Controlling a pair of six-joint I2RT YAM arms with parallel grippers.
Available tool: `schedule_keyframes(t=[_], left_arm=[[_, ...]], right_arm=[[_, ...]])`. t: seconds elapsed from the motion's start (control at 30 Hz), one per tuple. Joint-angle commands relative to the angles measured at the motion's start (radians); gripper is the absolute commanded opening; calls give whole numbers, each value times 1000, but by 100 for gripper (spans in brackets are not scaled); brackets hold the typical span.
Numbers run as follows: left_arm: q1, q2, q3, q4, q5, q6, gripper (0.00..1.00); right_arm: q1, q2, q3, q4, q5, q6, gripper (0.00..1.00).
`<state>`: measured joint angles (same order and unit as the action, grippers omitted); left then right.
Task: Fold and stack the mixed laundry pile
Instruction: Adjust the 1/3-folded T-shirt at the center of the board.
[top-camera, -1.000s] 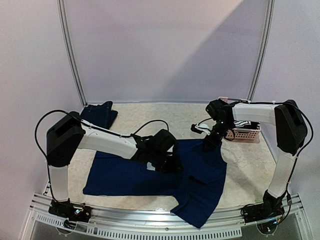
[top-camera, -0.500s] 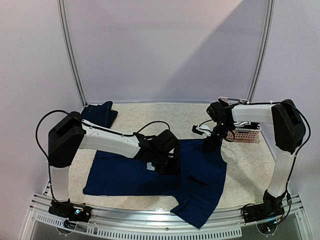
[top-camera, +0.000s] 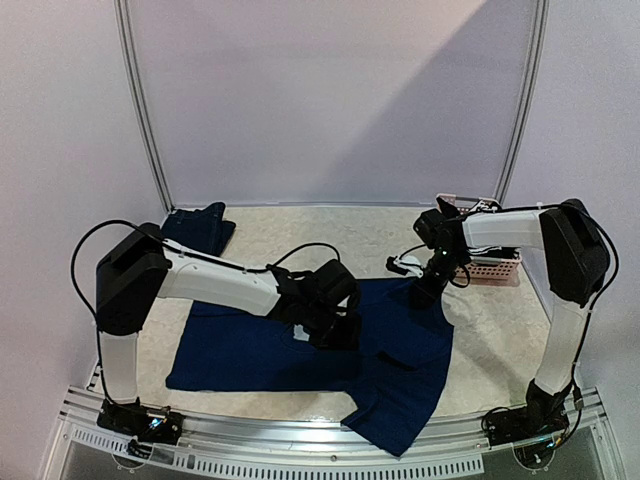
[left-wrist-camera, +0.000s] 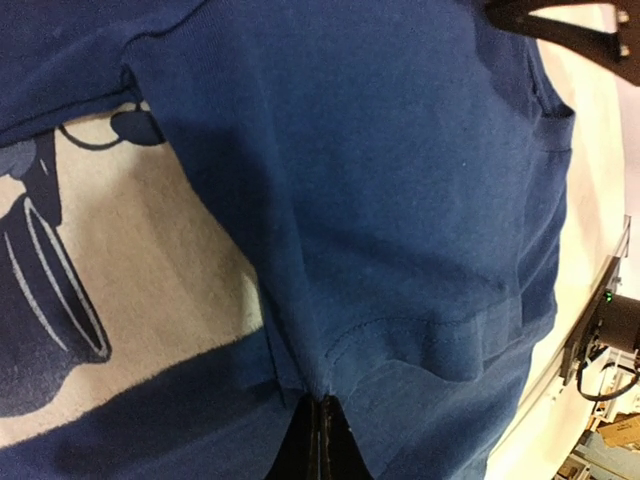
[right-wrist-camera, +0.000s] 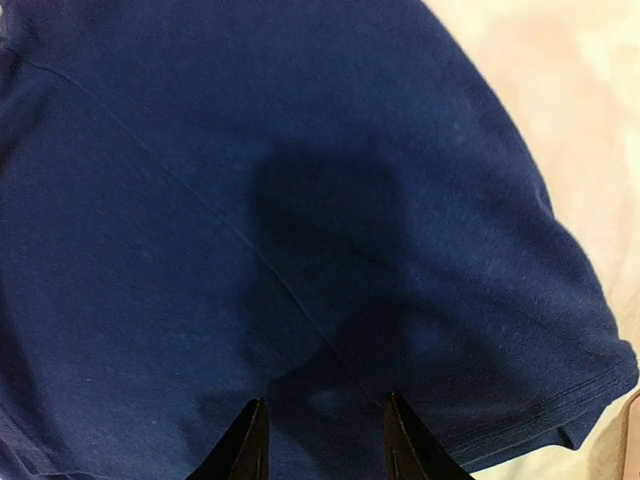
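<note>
The large navy T-shirt (top-camera: 250, 352) lies spread across the table's near half, one part hanging toward the front edge. My left gripper (top-camera: 338, 328) sits at the shirt's middle. In the left wrist view it (left-wrist-camera: 322, 415) is shut on a pinched fold of navy hem (left-wrist-camera: 400, 200), beside the pale cartoon print (left-wrist-camera: 130, 270). My right gripper (top-camera: 426, 291) hovers over the shirt's far right corner. Its black fingertips (right-wrist-camera: 245, 445) stand apart over flat navy cloth (right-wrist-camera: 250, 200), holding nothing. A dark navy denim piece (top-camera: 200, 228) lies at the back left. A black-and-white striped piece (top-camera: 492, 246) sits in the basket.
A small pink perforated basket (top-camera: 488, 269) stands at the back right, just behind my right arm. Pale speckled tabletop (top-camera: 300, 235) shows beyond the shirt, and again at the right (right-wrist-camera: 570, 90). A metal rail (top-camera: 300, 455) runs along the near edge.
My left gripper's jaws have closed on the T-shirt's fold. The right gripper has come down a little over the shirt's corner, still open.
</note>
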<state>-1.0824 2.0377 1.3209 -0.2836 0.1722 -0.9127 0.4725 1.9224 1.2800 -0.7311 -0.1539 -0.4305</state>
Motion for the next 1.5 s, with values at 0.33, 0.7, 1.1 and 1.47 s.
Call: schedule_keyframes(t=[0.33,0.7,1.1,1.47], left_arm=[[39,-84,-81,6,64,-48,0],[69,-85,-89,-26,54,-13,3],[180,-274,62,-546,-152,272,24],[515,-283,-68,-579,-483,455,21]], right_arm=[[-14,36,-24,21,43,-26,39],[-15,40,-33,29,70,-33,39],[-14,-124,37,-65,14,-21,42],[-18,6,163,7,205,-61,42]])
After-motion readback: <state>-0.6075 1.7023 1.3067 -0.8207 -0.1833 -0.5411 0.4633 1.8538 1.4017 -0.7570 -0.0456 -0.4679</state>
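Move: The left fingers are shut on the T-shirt's folded-over edge. The white print lies about 5 cm to this hand's left and 4 cm ahead, the shirt's far left corner roughly 37 cm left and 16 ahead, and the finished dark pile 37 cm left and 29 ahead. From the part-open right hand, low over the cloth, the shirt's far right corner is some 4 cm ahead and 3 right; the pink basket is about 12 cm right and 12 ahead. The left hand, still pinching the folded edge, lifts it a centimetre or two, carries it about 3 cm left towards the print while lowering it again, and opens to let go, then sweeps up, left and forward some 25 cm towards the shirt's far left corner as its fingers swing round to point nearly straight down. Meanwhile the right hand, fingers part open, sinks just under a centimetre over the far right part and stays low there until the left has let go, then rises about 6 cm and goes some 4 cm forward, its fingertips tilting outward. ##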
